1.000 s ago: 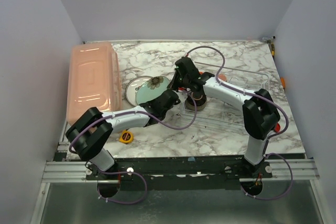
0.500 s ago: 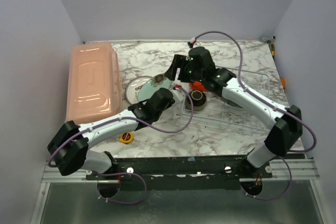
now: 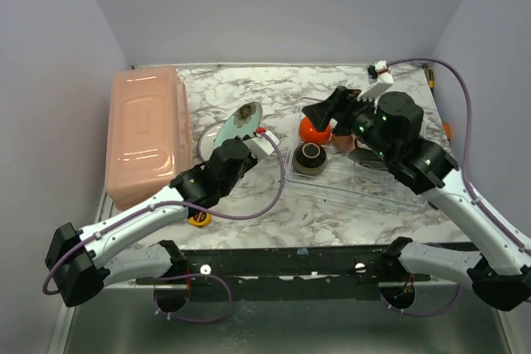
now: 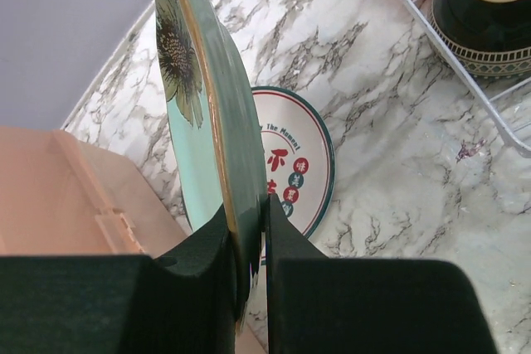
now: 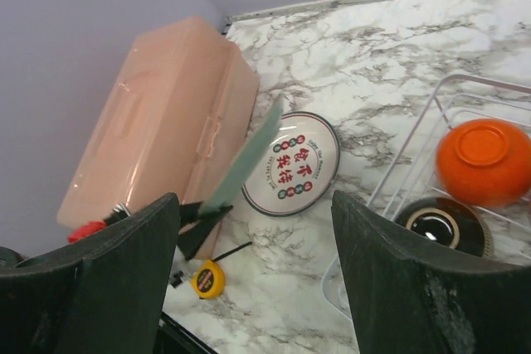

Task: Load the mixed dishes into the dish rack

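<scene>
My left gripper [image 4: 249,221] is shut on the rim of the teal plate [image 4: 207,122] and holds it on edge above the marble; it also shows from above [image 3: 236,126] and edge-on in the right wrist view [image 5: 245,163]. The orange bowl [image 3: 314,128] and the dark brown bowl [image 3: 309,157] sit in the left end of the clear dish rack [image 3: 357,192]. My right gripper [image 3: 319,112] is open and empty, raised above the rack beside the orange bowl [image 5: 484,161]. The mug is mostly hidden behind the right arm.
A round white plate with a teal rim and printed characters [image 4: 294,172] lies flat under the lifted teal plate. The salmon-pink tub [image 3: 148,134] stands along the left. A yellow tape measure [image 3: 198,218] lies near the front edge.
My right gripper has let go near the dark bowl, risen and swung back to the right, uncovering the orange bowl. My left gripper has lifted the teal plate up onto its edge.
</scene>
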Robot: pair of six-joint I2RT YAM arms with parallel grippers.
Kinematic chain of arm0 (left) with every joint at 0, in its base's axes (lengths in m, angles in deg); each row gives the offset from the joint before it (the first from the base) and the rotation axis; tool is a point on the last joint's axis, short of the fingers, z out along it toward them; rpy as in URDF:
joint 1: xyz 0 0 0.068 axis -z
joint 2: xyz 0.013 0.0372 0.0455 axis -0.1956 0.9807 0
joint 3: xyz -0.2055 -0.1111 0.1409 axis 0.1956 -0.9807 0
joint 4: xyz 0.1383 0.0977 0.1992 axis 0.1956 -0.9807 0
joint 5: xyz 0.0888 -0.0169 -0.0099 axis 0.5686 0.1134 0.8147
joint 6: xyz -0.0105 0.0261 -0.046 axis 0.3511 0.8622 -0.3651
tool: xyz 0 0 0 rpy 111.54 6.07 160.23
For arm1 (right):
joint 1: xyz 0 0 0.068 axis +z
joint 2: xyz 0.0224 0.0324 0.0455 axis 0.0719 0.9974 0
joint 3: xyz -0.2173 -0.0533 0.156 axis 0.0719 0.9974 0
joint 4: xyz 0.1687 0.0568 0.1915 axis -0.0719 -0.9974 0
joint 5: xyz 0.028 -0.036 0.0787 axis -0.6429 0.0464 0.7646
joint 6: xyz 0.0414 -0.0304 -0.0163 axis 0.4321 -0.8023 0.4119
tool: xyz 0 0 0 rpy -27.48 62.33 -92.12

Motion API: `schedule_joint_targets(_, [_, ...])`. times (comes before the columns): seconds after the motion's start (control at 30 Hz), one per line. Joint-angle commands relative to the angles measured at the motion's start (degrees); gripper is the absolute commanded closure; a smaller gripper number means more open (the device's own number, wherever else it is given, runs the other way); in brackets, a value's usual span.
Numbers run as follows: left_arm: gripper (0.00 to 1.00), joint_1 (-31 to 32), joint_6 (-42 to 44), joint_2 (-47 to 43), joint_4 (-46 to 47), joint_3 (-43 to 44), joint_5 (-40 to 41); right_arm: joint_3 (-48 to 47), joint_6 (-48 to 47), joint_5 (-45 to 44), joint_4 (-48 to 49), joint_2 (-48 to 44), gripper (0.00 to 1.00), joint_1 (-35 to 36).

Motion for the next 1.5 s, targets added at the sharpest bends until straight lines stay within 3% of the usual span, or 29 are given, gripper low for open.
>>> schedule_joint_targets(0.0, [1.0, 0.11, -1.35, -7.48, 7.15, -0.6, -1.5, 4.3, -2.49, -6.01, -5.65, -6.97, 0.23, -0.16])
schedule_joint_targets(0.17, [1.0, 0.02, -2.25, -14.78, 10.01, -2.64, -6.9, 6.58, -4.44, -11.72, -8.21, -14.86, 0.23, -0.14])
schedule_joint_targets(0.5, [1.0, 0.02, -11.94, -20.9, 1.04, 5.46, -40.51, 6.57, -11.29, -15.34, -10.37, -23.72, 0.13, -0.1])
schedule_joint_targets(0.7, [1.0, 0.19, -17.46, -18.6, 4.73, 8.26, -57.57, 8.71, -14.27, -16.06, -9.72, -27.06, 0.02, -0.15])
schedule_joint_targets(0.9, [1.0, 2.64, -18.58, -9.46, 8.03, 13.63, -68.06, 8.87, -16.64, -16.66, -10.75, -29.49, 0.0, -0.15])
schedule_joint_targets(1.13, [1.0, 5.55, -13.51, 5.07, 7.51, 24.5, -71.96, 9.26, -18.78, -19.04, -10.38, -34.64, 0.0, -0.1])
schedule_joint_targets(1.47, [1.0, 5.82, -9.98, 28.55, -2.57, 50.97, -81.73, 8.98, -22.75, -20.82, -10.46, -38.87, 0.0, -0.01])
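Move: The dish rack's middle, where the left hand is taking its mint plate, lies about 30 cm to that hand's right, 3 cm ahead and 17 cm below. Inside it, from the same hand, the black bowl is some 16 cm right and 3 ahead, the orange bowl 17 right and 11 ahead, and the dark plate 31 right and 2 ahead, all about 16 cm down. From the right hand, the rack's middle is about 14 cm right, 3 ahead and 35 below. Rising first, then sweeping back and finally right, the left hand keeps its pinch on the mint plate's edge, ending some 22 cm farther right, 15 back and 15 higher, having swung its fingers about 70 degrees clockwise to point right. The empty right hand clears off right and back, tilting up as its fingers open wider. ##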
